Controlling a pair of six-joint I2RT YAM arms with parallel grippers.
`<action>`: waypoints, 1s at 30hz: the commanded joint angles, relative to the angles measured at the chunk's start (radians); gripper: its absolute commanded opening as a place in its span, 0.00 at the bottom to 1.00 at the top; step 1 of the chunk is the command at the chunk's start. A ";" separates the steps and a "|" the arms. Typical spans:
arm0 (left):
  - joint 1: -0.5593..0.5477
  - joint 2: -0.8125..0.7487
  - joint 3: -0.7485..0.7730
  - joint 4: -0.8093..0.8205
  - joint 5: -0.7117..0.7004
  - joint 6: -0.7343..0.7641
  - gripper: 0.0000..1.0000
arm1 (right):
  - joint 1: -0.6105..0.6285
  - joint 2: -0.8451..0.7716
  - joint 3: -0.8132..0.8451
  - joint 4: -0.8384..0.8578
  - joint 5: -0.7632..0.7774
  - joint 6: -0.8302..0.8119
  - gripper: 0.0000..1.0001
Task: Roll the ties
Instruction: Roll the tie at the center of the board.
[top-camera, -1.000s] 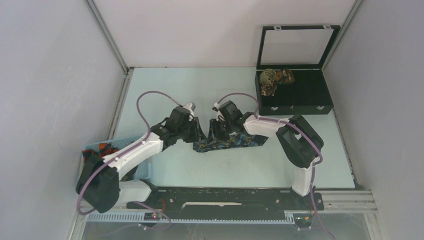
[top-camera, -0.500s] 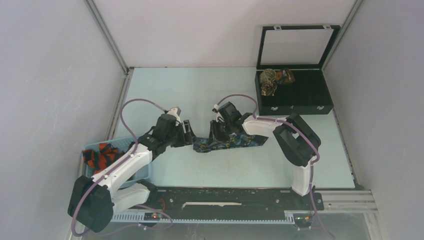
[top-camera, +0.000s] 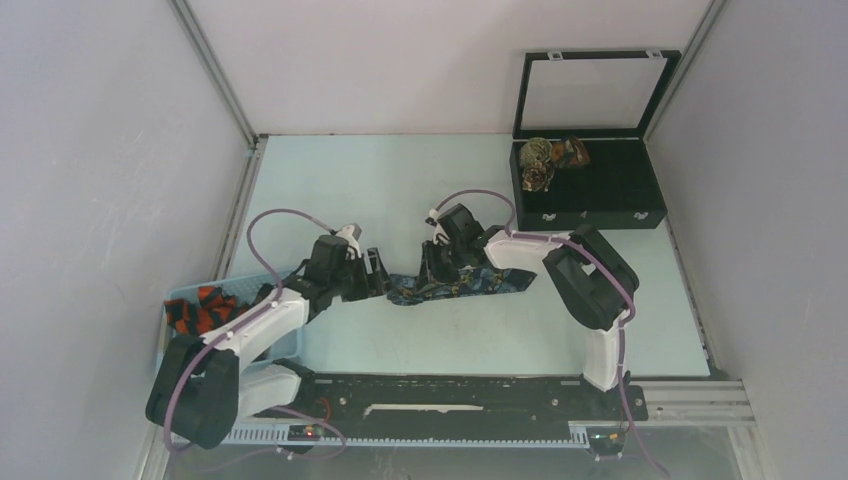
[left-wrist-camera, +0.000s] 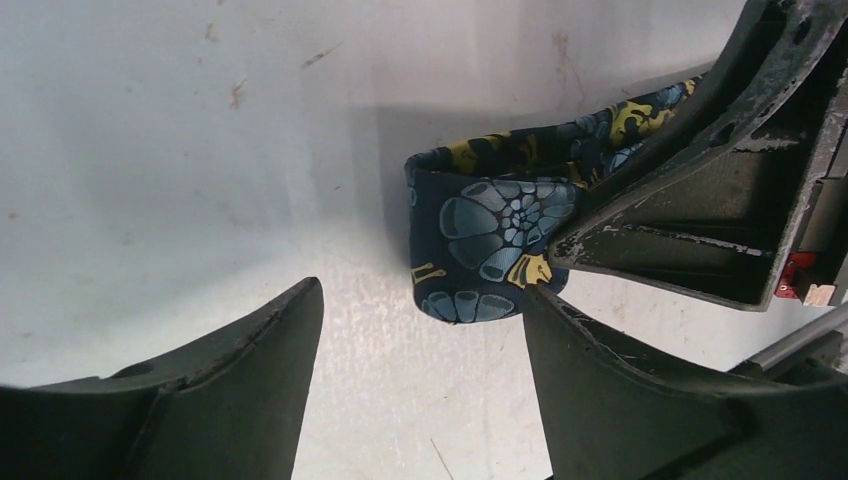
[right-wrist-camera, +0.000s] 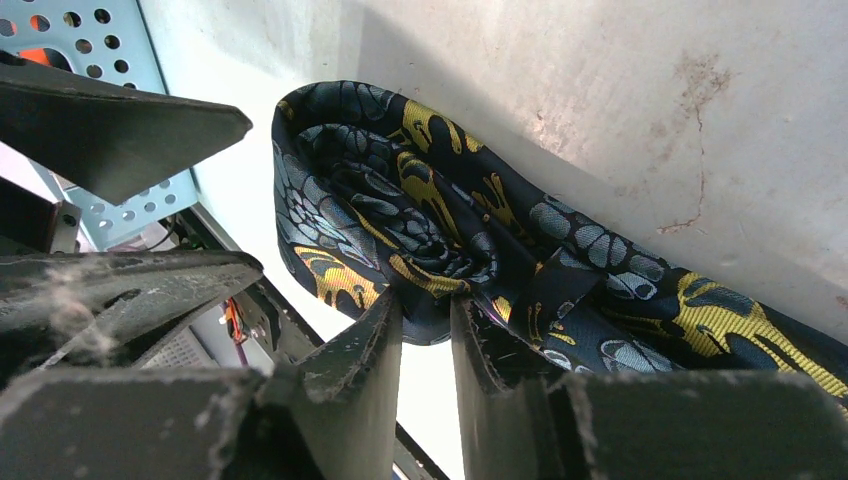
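A dark navy tie (top-camera: 460, 284) with yellow and blue flowers lies mid-table, its left end folded over into a loose loop (left-wrist-camera: 485, 232). My right gripper (top-camera: 437, 264) is shut on that folded part, its jaws pinching the fabric (right-wrist-camera: 428, 308) just behind the loop (right-wrist-camera: 350, 190). My left gripper (top-camera: 376, 272) stands open just left of the tie's folded end, a little apart from it. The folded end shows between its fingertips in its wrist view. The right gripper's finger (left-wrist-camera: 700, 180) shows in the left wrist view.
A black case (top-camera: 600, 195) with its lid up stands at the back right, with rolled ties (top-camera: 540, 160) in its left corner. A blue perforated basket (top-camera: 192, 298) at the near left holds orange-red and black ties (top-camera: 205, 306).
My left gripper has let go of the tie's end, opened wide and drawn back to the left. The right gripper has closed tighter on the fold and stayed in place.
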 joint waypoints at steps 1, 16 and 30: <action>0.010 0.035 -0.018 0.135 0.088 -0.020 0.78 | -0.004 0.018 0.005 0.019 0.010 -0.014 0.26; 0.020 0.242 -0.043 0.353 0.272 -0.087 0.59 | -0.018 0.015 0.004 0.009 0.010 -0.023 0.26; 0.017 0.225 -0.040 0.362 0.280 -0.138 0.17 | -0.067 -0.062 0.005 0.013 -0.031 -0.005 0.30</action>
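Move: The left end of the half-rolled tie lies about 5 cm to the right of the open left gripper, about 1 cm farther out and some 2 cm below it. The same end is roughly 5 cm to the left of the right fingers and level with them fore and aft; they already pinch the roll. The tie's flat tail has its middle about 22 cm to the left hand's right and 1 cm farther out. The blue basket's middle is some 28 cm to its left and 7 cm back. Rightward and slightly down, the left hand travels about 5 cm to the left end of the rolled tie, sinking some 2 cm on the way and rolling about 15 degrees so that its left side drops. Its wide-open fingers straddle the fold, then close and pinch it. The right hand stays nearly in place and keeps its grip on the roll. ##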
